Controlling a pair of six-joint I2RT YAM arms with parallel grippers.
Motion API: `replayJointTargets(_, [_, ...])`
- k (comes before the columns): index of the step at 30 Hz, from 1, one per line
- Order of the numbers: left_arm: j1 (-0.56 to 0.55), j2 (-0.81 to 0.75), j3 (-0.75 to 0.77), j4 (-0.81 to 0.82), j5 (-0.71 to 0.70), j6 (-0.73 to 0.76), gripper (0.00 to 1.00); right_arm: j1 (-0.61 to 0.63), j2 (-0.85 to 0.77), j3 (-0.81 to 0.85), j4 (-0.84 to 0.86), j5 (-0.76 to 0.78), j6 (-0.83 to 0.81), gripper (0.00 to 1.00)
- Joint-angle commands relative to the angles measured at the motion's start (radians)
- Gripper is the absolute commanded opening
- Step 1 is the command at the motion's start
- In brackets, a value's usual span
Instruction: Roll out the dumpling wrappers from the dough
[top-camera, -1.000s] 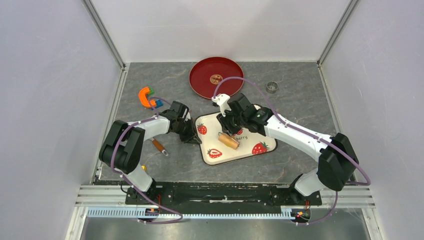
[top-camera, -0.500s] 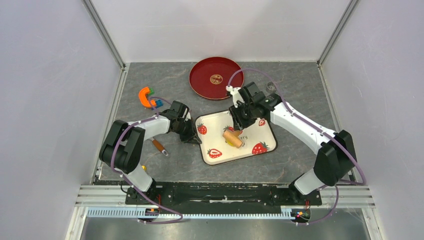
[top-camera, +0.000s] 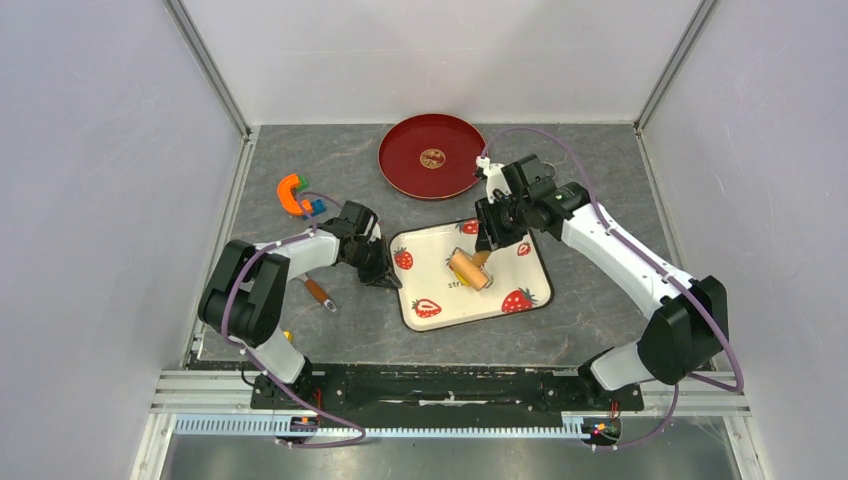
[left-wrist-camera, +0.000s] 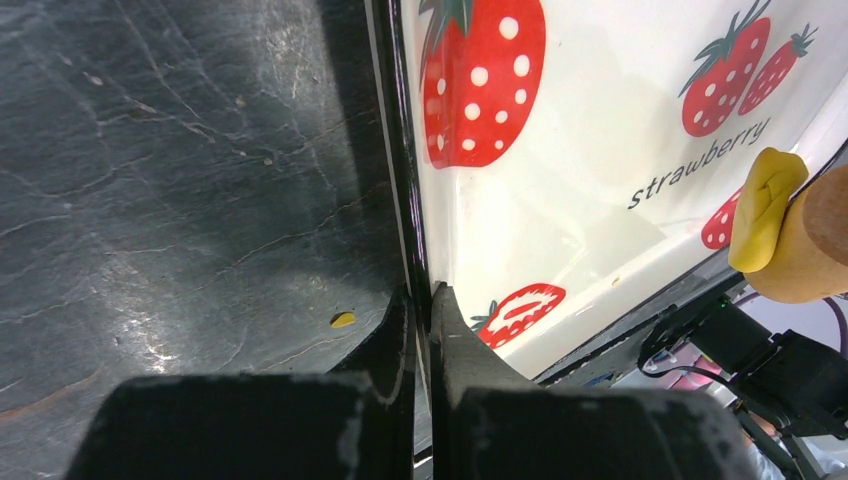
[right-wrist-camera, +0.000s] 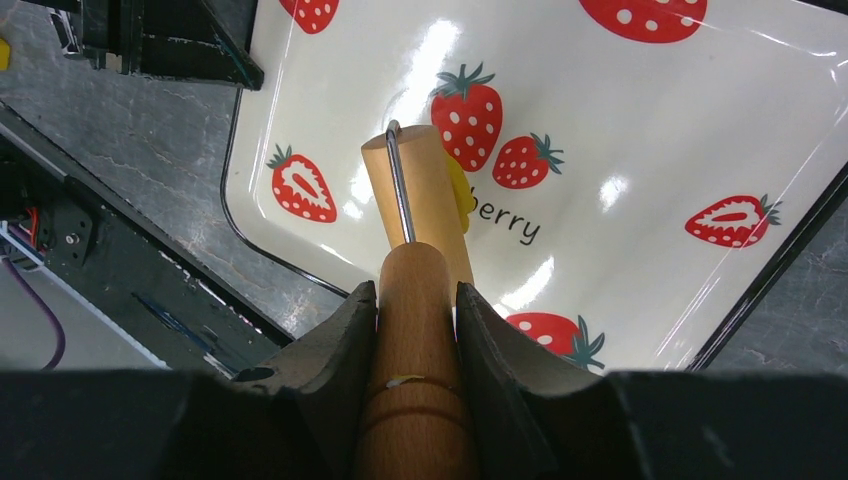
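A cream strawberry tray lies mid-table. My left gripper is shut on the tray's black left rim. My right gripper is shut on the wooden handle of a rolling pin. Its roller rests on the tray over the strawberry print. Yellow dough sticks out from the roller's side, partly wrapped around it. A small round gold emblem is printed in the middle of the red plate beyond the tray.
A metal ring cutter stands at the back right. An orange and blue tool lies at the left, and a wooden-handled tool lies near my left arm. A yellow crumb sits on the table beside the tray. Walls enclose three sides.
My right arm has drawn the rolling pin rightwards and farther back across the tray, the roller trailing along. My left gripper has stayed on the tray's rim.
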Motion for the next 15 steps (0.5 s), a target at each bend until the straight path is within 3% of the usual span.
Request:
replayJointTargets(1, [0.006, 0.007, -0.002, -0.087, -0.097, 0.097, 0.02, -0.015, -0.045, -0.022, 0.066, -0.031, 0.022, 0.0])
replayJointTargets(5, [0.004, -0.003, 0.027, -0.127, -0.122, 0.135, 0.05, -0.032, -0.051, -0.073, 0.107, -0.03, 0.027, 0.0])
replayJointTargets(6, [0.005, -0.011, 0.039, -0.142, -0.131, 0.153, 0.16, -0.038, -0.054, -0.09, 0.12, -0.036, 0.035, 0.0])
replayJointTargets(9, [0.001, -0.062, 0.073, -0.179, -0.157, 0.182, 0.35, -0.052, -0.068, -0.149, 0.178, -0.051, 0.065, 0.0])
replayJointTargets(11, [-0.015, -0.104, 0.105, -0.211, -0.19, 0.195, 0.43, -0.063, -0.079, -0.188, 0.213, -0.057, 0.082, 0.0])
replayJointTargets(15, [-0.063, -0.167, 0.17, -0.247, -0.24, 0.205, 0.48, -0.098, -0.101, -0.244, 0.26, -0.082, 0.12, 0.0])
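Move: The dough hangs against the underside of the roller, roughly 12 cm below the right hand, about 5 cm to its left and level with it fore and aft. The roller's middle is some 10 cm below that hand, 4 cm left and 2 cm ahead. The left hand has the tray rim between its shut fingers; from it the dough lies about 13 cm right and level ahead, and the spatula handle 16 cm left and 2 cm back. The dough, hanging from the roller, is lowered to the tray as the right hand, keeping its hold on the pin's handle, sinks about 3.5 cm and drifts 2 cm right, turning slightly clockwise. Meanwhile the left hand opens about halfway, letting go of the tray rim, and goes some 2.5 cm left with a late 2 cm rise and a roughly 10-degree tilt. ##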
